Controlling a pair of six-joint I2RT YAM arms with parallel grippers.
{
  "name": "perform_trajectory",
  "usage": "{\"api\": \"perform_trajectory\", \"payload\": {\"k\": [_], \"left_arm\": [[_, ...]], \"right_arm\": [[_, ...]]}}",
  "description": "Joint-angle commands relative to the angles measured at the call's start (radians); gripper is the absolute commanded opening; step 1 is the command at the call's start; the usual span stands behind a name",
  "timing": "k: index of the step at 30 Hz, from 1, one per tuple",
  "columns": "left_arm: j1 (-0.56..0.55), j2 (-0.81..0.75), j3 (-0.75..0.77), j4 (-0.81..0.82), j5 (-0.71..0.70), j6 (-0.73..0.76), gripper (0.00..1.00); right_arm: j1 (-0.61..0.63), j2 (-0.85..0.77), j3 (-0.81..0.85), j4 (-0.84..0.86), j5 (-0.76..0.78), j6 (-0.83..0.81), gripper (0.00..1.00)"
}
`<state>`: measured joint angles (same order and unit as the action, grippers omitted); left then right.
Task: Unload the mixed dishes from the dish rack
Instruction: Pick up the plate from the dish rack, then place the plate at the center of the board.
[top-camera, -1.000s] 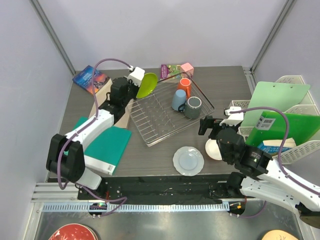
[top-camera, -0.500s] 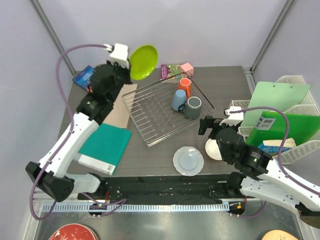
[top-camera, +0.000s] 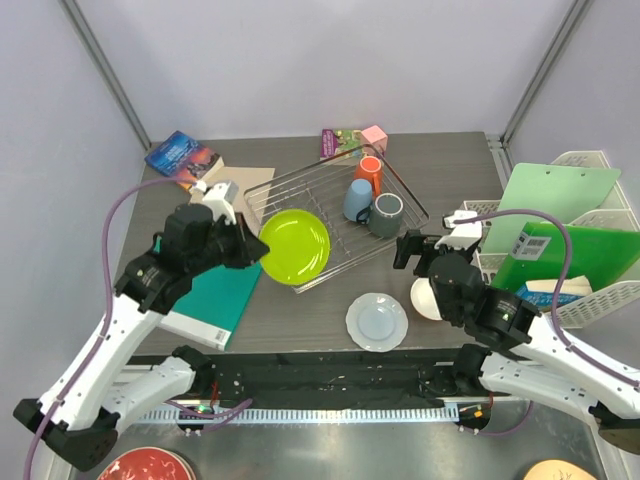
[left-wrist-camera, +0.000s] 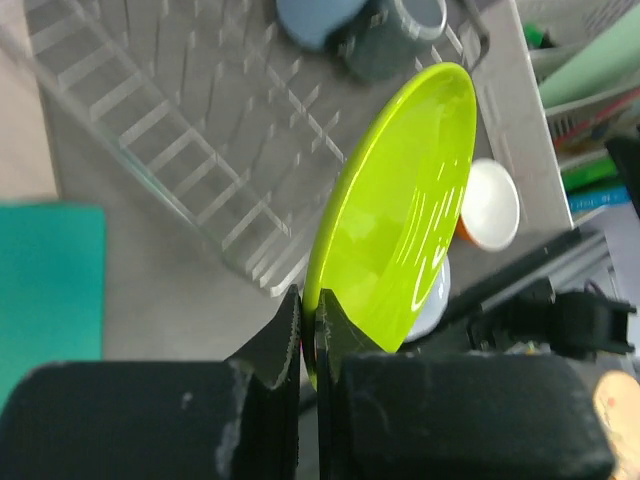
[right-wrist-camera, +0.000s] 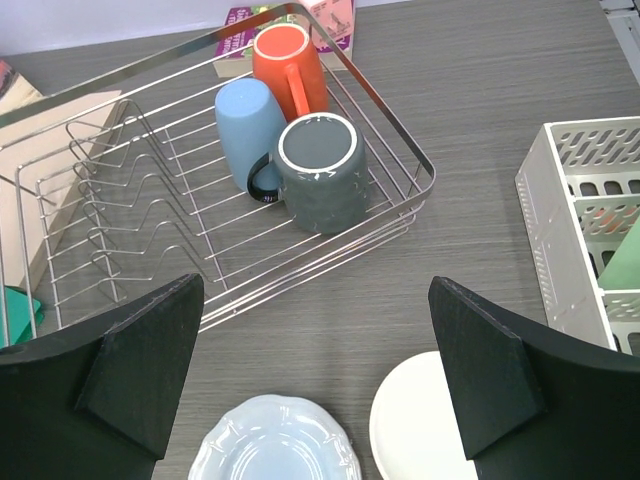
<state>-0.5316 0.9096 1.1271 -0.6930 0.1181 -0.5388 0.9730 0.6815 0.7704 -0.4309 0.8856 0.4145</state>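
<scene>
My left gripper (top-camera: 258, 250) (left-wrist-camera: 312, 322) is shut on the rim of the lime-green plate (top-camera: 294, 246) (left-wrist-camera: 400, 200), which hangs tilted above the near left corner of the dish rack (top-camera: 345, 235) (right-wrist-camera: 150, 200). In the rack's far right corner are the light blue cup (top-camera: 357, 198) (right-wrist-camera: 248, 130), the dark grey mug (top-camera: 385, 213) (right-wrist-camera: 318, 170) and the orange mug (top-camera: 370, 170) (right-wrist-camera: 287, 62). A pale blue-white plate (top-camera: 377, 321) (right-wrist-camera: 275, 440) and a white bowl (top-camera: 428, 298) (right-wrist-camera: 420, 420) rest on the table in front of the rack. Above them my right gripper (top-camera: 415, 250) (right-wrist-camera: 320, 370) stands wide open and empty.
A teal book (top-camera: 210, 290) lies left of the rack under my left arm. White lattice baskets (top-camera: 580, 230) with green boards stand at the right. Another book (top-camera: 180, 155) and a pink box (top-camera: 373, 135) sit at the back edge. A red plate (top-camera: 140, 467) lies below the table's front.
The left arm lifted the green plate out of the rack's back left, swung it high, then brought it forward over the rack's near left corner. The right arm stayed still.
</scene>
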Motion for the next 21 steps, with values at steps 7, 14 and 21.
{"api": "perform_trajectory", "payload": {"k": [7,14,21], "left_arm": [[-0.037,-0.238,-0.187,-0.068,0.167,-0.184,0.01],[-0.12,-0.157,-0.239,-0.151,0.152,-0.187,0.01],[-0.151,-0.049,-0.308,-0.122,0.103,-0.25,0.0]], "right_arm": [[0.001,0.066,0.026,0.037,-0.017,0.041,0.99],[0.001,0.082,0.032,0.038,-0.016,0.043,1.0],[0.0,0.072,0.024,0.038,-0.013,0.044,0.99]]}}
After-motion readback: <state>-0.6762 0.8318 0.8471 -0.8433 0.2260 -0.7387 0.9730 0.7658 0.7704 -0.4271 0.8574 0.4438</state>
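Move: Beyond the rim of the green plate it already holds, the left hand has its goal: the bare table just left of the white plate, about 10 cm right, 9 back and 26 below. The white plate lies roughly 28 cm right and 8 back, the middle of the dish rack some 18 cm right and 19 ahead, and the teal folder about 19 cm left, about level. From the right hand that bare spot is some 30 cm left, 9 back and 23 below. Keeping its pinch on the rim of the green plate, the left hand draws back about 7 cm, away from the rack and nearly level, then mostly sinks some 9 cm towards the bare table beside the white plate. Late on, the wrist tips about 25 degrees downward. The open, empty right hand eases left and down about 2 cm. ##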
